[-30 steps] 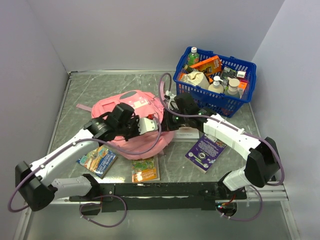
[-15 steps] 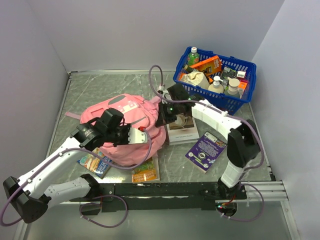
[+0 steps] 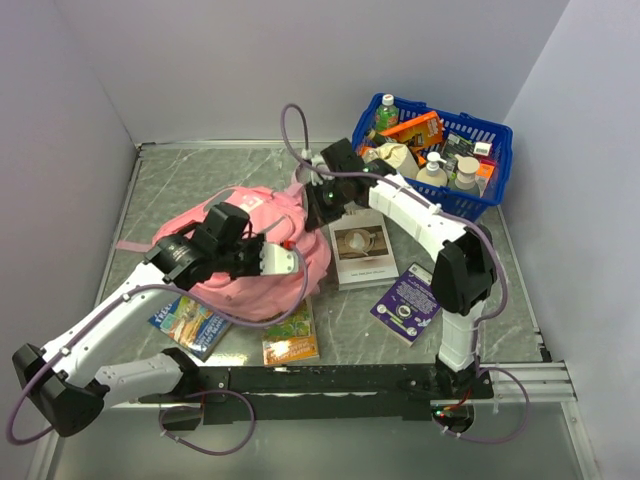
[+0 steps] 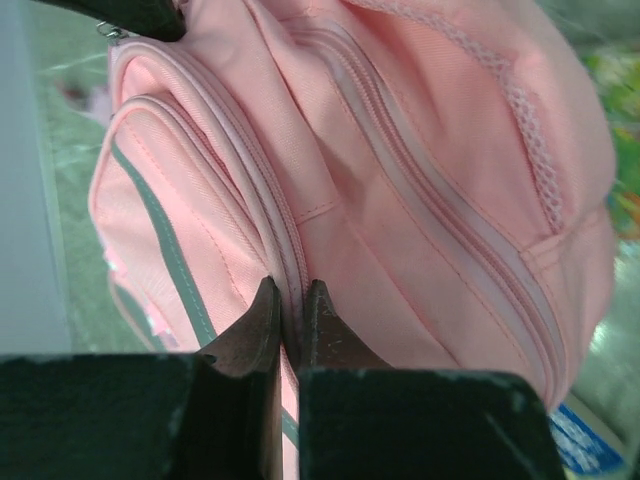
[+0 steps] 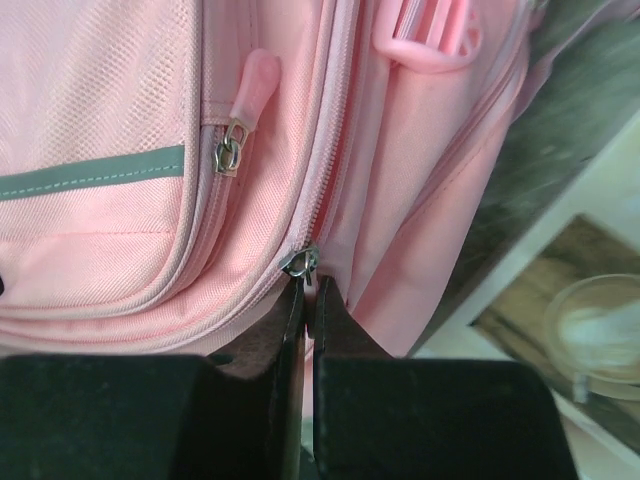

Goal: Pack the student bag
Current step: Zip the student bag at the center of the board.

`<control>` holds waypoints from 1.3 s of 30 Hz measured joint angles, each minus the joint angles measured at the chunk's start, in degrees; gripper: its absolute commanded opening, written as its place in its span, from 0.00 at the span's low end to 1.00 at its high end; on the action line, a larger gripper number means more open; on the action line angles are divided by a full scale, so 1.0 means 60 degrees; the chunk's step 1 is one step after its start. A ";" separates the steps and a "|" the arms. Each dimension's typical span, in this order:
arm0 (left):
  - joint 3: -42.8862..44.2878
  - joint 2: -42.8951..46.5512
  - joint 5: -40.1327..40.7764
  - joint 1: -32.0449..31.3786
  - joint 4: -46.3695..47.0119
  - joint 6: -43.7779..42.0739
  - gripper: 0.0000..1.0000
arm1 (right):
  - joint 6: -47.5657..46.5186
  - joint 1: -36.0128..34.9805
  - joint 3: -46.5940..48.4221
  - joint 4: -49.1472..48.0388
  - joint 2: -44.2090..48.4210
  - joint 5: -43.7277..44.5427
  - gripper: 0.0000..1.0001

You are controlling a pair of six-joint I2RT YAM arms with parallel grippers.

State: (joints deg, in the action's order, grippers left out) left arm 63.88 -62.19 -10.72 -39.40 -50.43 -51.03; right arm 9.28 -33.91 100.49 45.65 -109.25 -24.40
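Note:
The student bag [image 3: 262,208], soft and pink, stands bunched up in the middle of the table. My left gripper [image 3: 292,262] is at its near right side, shut on a zipped seam of the bag [image 4: 420,150]; in the left wrist view the jaws [image 4: 290,300] pinch that pink seam. My right gripper [image 3: 322,203] is at the bag's far right corner, shut on the pull of a metal zip slider [image 5: 300,262] on the main zip; the jaws [image 5: 308,288] meet just below it. A pink rubber pull [image 5: 252,85] hangs on the front pocket's zip.
A blue basket [image 3: 440,170] full of bottles and packets stands at the back right. A white book [image 3: 362,248] and a purple booklet [image 3: 410,300] lie right of the bag. Two colourful books [image 3: 190,322] [image 3: 290,340] lie near the front edge.
The bag stayed bunched and raised, and shifted left. My right gripper moved back and left with the zip pull. My left gripper drew back a little, still gripping.

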 measured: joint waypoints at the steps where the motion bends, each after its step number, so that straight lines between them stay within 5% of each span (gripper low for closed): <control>1: 0.0018 0.0036 0.0171 0.0000 0.0291 0.0171 0.01 | -0.0051 0.0000 0.0277 0.0033 0.0000 0.0208 0.00; 10: 0.0335 0.0433 0.0186 0.0328 0.2051 0.0659 0.01 | -0.0120 0.0397 0.0586 -0.0637 0.1035 0.0699 0.00; 22: 0.0117 0.1351 -0.1027 0.0350 -0.1974 -0.1796 0.01 | 0.0474 -0.0900 -0.4743 -0.2652 0.3646 -0.0109 0.00; 23: -0.0291 0.1654 -0.1082 0.0350 -0.2138 -0.1832 0.13 | 0.0525 -0.1137 -0.5085 -0.2838 0.3668 -0.0120 0.00; 25: -0.1060 0.2313 -0.1133 0.0350 -0.2291 -0.1883 0.69 | 0.0605 -0.1570 -0.5621 -0.3235 0.3668 -0.0098 0.00; 26: -0.1359 0.2619 -0.1129 0.0346 -0.2317 -0.1829 0.87 | 0.0627 -0.1723 -0.5778 -0.3362 0.3672 -0.0084 0.00; 28: -0.1778 0.3045 -0.1100 0.0339 -0.2466 -0.1628 0.98 | 0.0699 -0.1978 -0.6069 -0.3767 0.3672 0.0069 0.00; 39: -0.1402 0.2871 -0.2164 0.0342 -0.0601 0.1031 0.96 | 0.0987 -0.2353 -0.6805 -0.4838 0.3668 0.0525 0.00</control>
State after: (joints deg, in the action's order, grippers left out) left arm 55.46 -44.97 -23.70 -37.34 -54.04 -44.84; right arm 15.20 -48.03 59.66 16.62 -87.24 -21.26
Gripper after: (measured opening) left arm 0.966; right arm 0.045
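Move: The left fingers are shut on the student bag's zip edge, the bag's middle some 5 cm ahead of them, 4 cm left and 10 cm below; the blue book lies about 13 cm back and 17 cm left, the orange book 17 cm back and 6 cm right, both some 20 cm down. The right fingers hold the zip pull, the bag's middle about 6 cm back, 16 cm left and 8 cm lower; the white book is some 13 cm right, 6 cm back, 17 cm below. Both hands, still pinching the bag, swing it up about 7 to 8 cm and a little forward, then haul it back towards the bases and down, the right ending some 13 cm behind and 5 cm below its start with the zip pull still in its fingers. Near the bottom of its own swing the left hand spreads its fingers wide and lets go of the zip edge, then lifts about 4 cm and drifts right over the bag with its fingers tipping, while the right barely sinks further and keeps its pinch. ##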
